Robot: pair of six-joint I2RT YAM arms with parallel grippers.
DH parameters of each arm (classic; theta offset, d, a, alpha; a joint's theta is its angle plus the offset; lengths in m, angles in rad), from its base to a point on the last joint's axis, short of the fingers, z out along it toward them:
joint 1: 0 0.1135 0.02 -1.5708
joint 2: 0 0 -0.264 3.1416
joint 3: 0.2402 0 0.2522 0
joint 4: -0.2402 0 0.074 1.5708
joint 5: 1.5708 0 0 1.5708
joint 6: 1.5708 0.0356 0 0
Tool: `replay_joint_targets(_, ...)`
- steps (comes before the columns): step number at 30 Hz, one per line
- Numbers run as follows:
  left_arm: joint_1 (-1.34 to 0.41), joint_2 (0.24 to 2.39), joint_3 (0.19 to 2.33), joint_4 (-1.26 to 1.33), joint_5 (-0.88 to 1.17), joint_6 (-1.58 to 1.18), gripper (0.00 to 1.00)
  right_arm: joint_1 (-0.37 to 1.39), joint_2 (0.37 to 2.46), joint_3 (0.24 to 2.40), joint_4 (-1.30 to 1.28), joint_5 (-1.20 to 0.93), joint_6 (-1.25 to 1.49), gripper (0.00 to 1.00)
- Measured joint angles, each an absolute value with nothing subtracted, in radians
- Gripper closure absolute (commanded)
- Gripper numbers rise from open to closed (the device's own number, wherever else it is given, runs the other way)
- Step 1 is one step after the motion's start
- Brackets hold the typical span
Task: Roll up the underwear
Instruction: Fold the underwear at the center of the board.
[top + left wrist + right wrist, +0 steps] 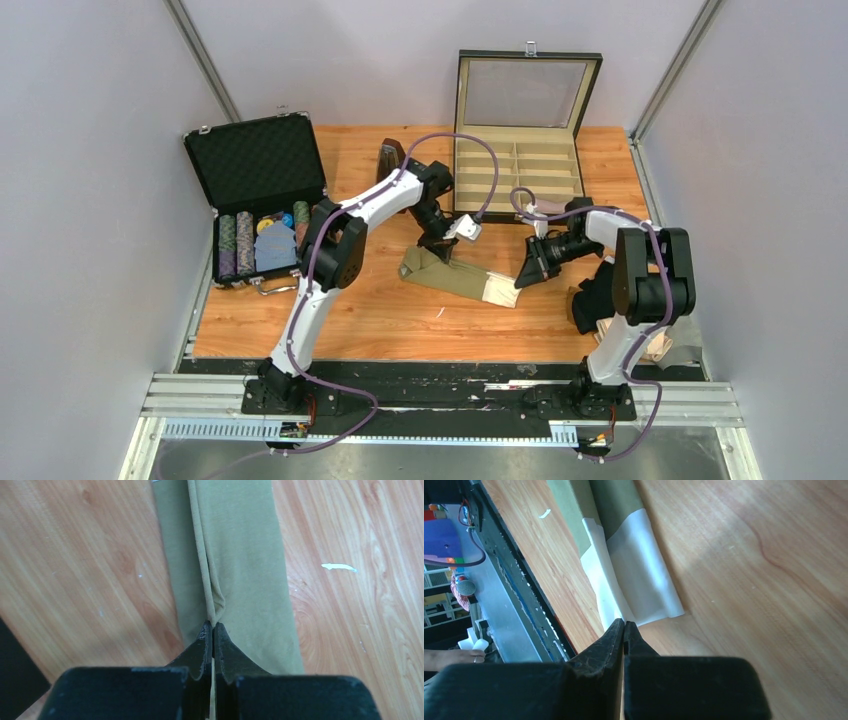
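Observation:
An olive-khaki underwear lies folded into a long strip in the middle of the table, its pale waistband at the right end. My left gripper stands over the strip's left end, shut on a raised fold of the olive cloth, which bunches at the tips of the left gripper. My right gripper is shut, and its tips sit at the near edge of the white waistband, which rises to them in a fold. The waistband's edge is pinched between its fingers. Black underwear is piled under the right arm.
An open black case with rolled cloth items sits at the left. An open wooden divider box stands at the back, a dark brown object beside it. A grey cloth and something beige lie at the right edge.

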State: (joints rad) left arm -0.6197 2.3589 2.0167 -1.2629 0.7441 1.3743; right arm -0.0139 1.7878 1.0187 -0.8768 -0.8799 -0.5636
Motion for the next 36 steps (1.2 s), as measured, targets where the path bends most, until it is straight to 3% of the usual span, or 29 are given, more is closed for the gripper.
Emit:
replay_joint_targets(8, -0.619, 2.374, 2.057, -1.232, 0.716, 1.349, 1.00, -0.014, 1.846, 1.062, -0.847, -0.857, -0.530, 1.00)
replay_joint_targets(11, -0.619, 2.386, 2.058, -1.228, 0.702, 1.347, 0.92, -0.014, 1.875, 1.079, -0.833, -0.847, -0.521, 0.97)
replay_joint_targets(16, -0.619, 2.394, 2.058, -1.202, 0.682, 1.317, 0.71, -0.014, 1.905, 1.086, -0.825, -0.827, -0.504, 0.85)
replay_joint_targets(24, -0.612, 2.371, 2.048, -1.111, 0.672, 1.190, 0.56, -0.017, 1.821, 1.086, -0.841, -0.778, -0.490, 0.70)
replay_joint_targets(27, -0.611, 2.325, 2.029, -1.083, 0.672, 1.130, 0.52, -0.017, 1.743, 1.091, -0.864, -0.754, -0.500, 0.56)
replay_joint_targets(32, -0.611, 2.154, 1.896, -0.974, 0.656, 0.992, 0.42, -0.017, 1.633, 1.109, -0.884, -0.735, -0.574, 0.22)
replay_joint_targets(36, -0.611, 1.911, 1.636, -0.769, 0.608, 0.700, 0.41, 0.004, 1.552, 1.078, -0.837, -0.737, -0.675, 0.29)
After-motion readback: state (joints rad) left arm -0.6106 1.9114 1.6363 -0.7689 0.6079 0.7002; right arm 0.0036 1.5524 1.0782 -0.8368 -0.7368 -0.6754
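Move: Both hands already pinch the raised edge of the folded underwear: its middle lies about 3 cm back, 3 cm right and 2 cm below the left hand, and some 11 cm left, 2 cm ahead and 2 cm below the right hand. The metronome stands roughly 18 cm ahead and 11 cm left of the left hand. From the right hand, the compartment box is about 21 cm straight ahead, the black underwear 15 cm right and 2 cm back. Both hands lay the pinched edge about 2 cm forward and down, open to release it, and rise 8–10 cm. ##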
